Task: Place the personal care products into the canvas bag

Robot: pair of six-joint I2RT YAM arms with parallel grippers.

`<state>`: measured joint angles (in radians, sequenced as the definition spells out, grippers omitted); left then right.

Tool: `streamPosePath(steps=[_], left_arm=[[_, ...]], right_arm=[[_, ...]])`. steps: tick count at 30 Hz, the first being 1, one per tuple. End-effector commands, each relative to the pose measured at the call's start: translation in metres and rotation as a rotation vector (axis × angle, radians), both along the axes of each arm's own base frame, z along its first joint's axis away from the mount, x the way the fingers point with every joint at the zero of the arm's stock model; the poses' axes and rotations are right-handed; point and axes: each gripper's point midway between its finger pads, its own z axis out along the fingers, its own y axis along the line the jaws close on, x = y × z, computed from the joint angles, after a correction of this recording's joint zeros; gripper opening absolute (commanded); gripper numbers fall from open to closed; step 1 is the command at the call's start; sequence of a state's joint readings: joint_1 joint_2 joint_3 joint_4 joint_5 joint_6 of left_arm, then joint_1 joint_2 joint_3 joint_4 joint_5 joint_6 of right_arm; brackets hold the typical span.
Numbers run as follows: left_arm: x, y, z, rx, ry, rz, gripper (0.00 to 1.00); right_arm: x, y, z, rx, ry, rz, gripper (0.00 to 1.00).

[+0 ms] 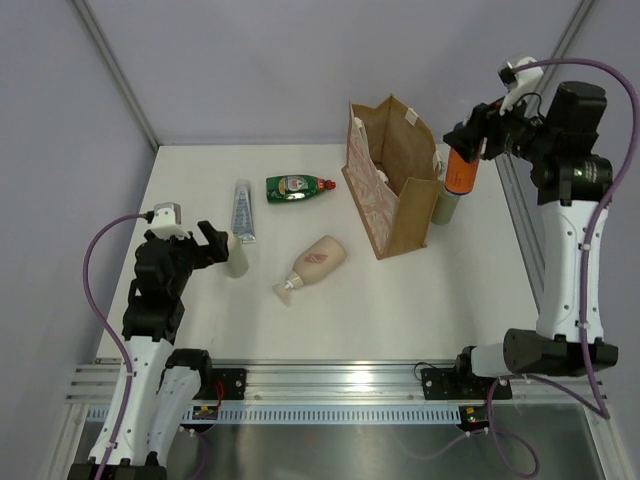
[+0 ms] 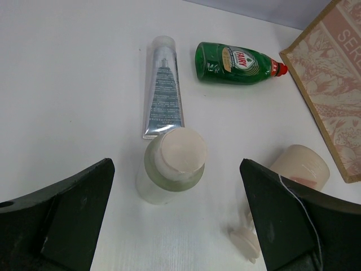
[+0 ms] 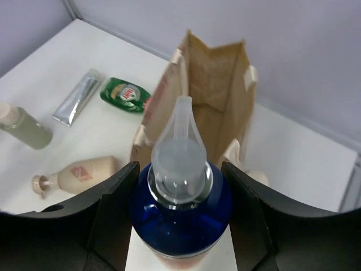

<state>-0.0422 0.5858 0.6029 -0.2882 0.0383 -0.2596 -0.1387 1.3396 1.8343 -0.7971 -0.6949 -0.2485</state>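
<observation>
The canvas bag [image 1: 400, 190] stands upright and open at the back right; it also shows in the right wrist view [image 3: 211, 90]. My right gripper [image 1: 470, 138] is shut on the orange bottle [image 1: 461, 173], held in the air just right of the bag's mouth; the right wrist view shows its blue shoulder and whitish cap [image 3: 180, 209]. A cream bottle [image 1: 445, 207] stands right of the bag. My left gripper [image 1: 213, 243] is open, with the other cream bottle [image 2: 172, 166] upright just ahead of its fingers. The silvery tube [image 1: 243, 210], green bottle [image 1: 298, 186] and beige pump bottle [image 1: 316, 263] lie on the table.
The white table [image 1: 420, 290] is walled by grey panels at the back and sides. The pump bottle's head [image 2: 246, 241] lies close to my left gripper's right finger [image 2: 293, 214]. The bag's patterned side [image 2: 333, 84] faces the lying bottles.
</observation>
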Motion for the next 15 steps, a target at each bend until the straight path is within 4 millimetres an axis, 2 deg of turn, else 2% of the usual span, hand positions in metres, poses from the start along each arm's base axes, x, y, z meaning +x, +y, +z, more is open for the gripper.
streamPosePath(steps=[1,2,4,5,7,8,11,15], left_arm=[[0.004,-0.011,0.04,0.007,-0.144,-0.072,0.99],[0.002,-0.013,0.042,0.007,-0.157,-0.085,0.99],[0.001,-0.017,0.043,0.011,-0.167,-0.107,0.99],[0.001,-0.018,0.044,0.015,-0.173,-0.113,0.99],[0.0,-0.019,0.045,0.017,-0.178,-0.119,0.99],[0.0,-0.02,0.045,0.021,-0.18,-0.126,0.99],[0.0,-0.025,0.046,0.016,-0.188,-0.152,0.99],[0.0,-0.027,0.045,0.015,-0.184,-0.166,0.99]], right_arm=[[0.053,0.029,0.022,0.042,-0.073,0.046,0.0],[0.078,0.032,0.013,0.04,-0.053,0.039,0.0],[0.1,0.053,0.0,0.04,-0.03,0.063,0.0],[0.122,0.054,-0.016,0.037,0.003,0.052,0.0],[0.137,0.062,-0.032,0.037,0.035,0.056,0.0],[0.149,0.064,-0.046,0.033,0.062,0.053,0.0],[0.163,0.073,-0.061,0.016,0.079,0.06,0.0],[0.169,0.079,-0.078,0.01,0.12,0.06,0.0]])
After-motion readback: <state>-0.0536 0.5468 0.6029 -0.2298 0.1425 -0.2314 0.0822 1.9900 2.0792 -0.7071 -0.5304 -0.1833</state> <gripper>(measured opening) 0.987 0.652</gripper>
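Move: Ahead and to the left of the right hand, which already holds the orange pump bottle up high, stands the canvas bag: its middle is about 15 cm forward, 9 cm left and some 32 cm below. The green bottle stands against the bag's right side, 11 cm ahead of the hand and 4 cm to its right; the beige pump bottle lies 30 cm to the hand's left, level with it, 40 cm down. From the left hand the bag's middle is roughly 23 cm ahead and 41 cm right. Swinging forward and left over the bag's right side, nearly level at first, the right hand then dips steeply through the open mouth, in all some 17 cm forward, 17 cm down and 7 cm left. The fingers tip about 20 degrees further down and keep their grip near the pump. The empty left hand rises and drifts right a couple of centimetres, staying open. ##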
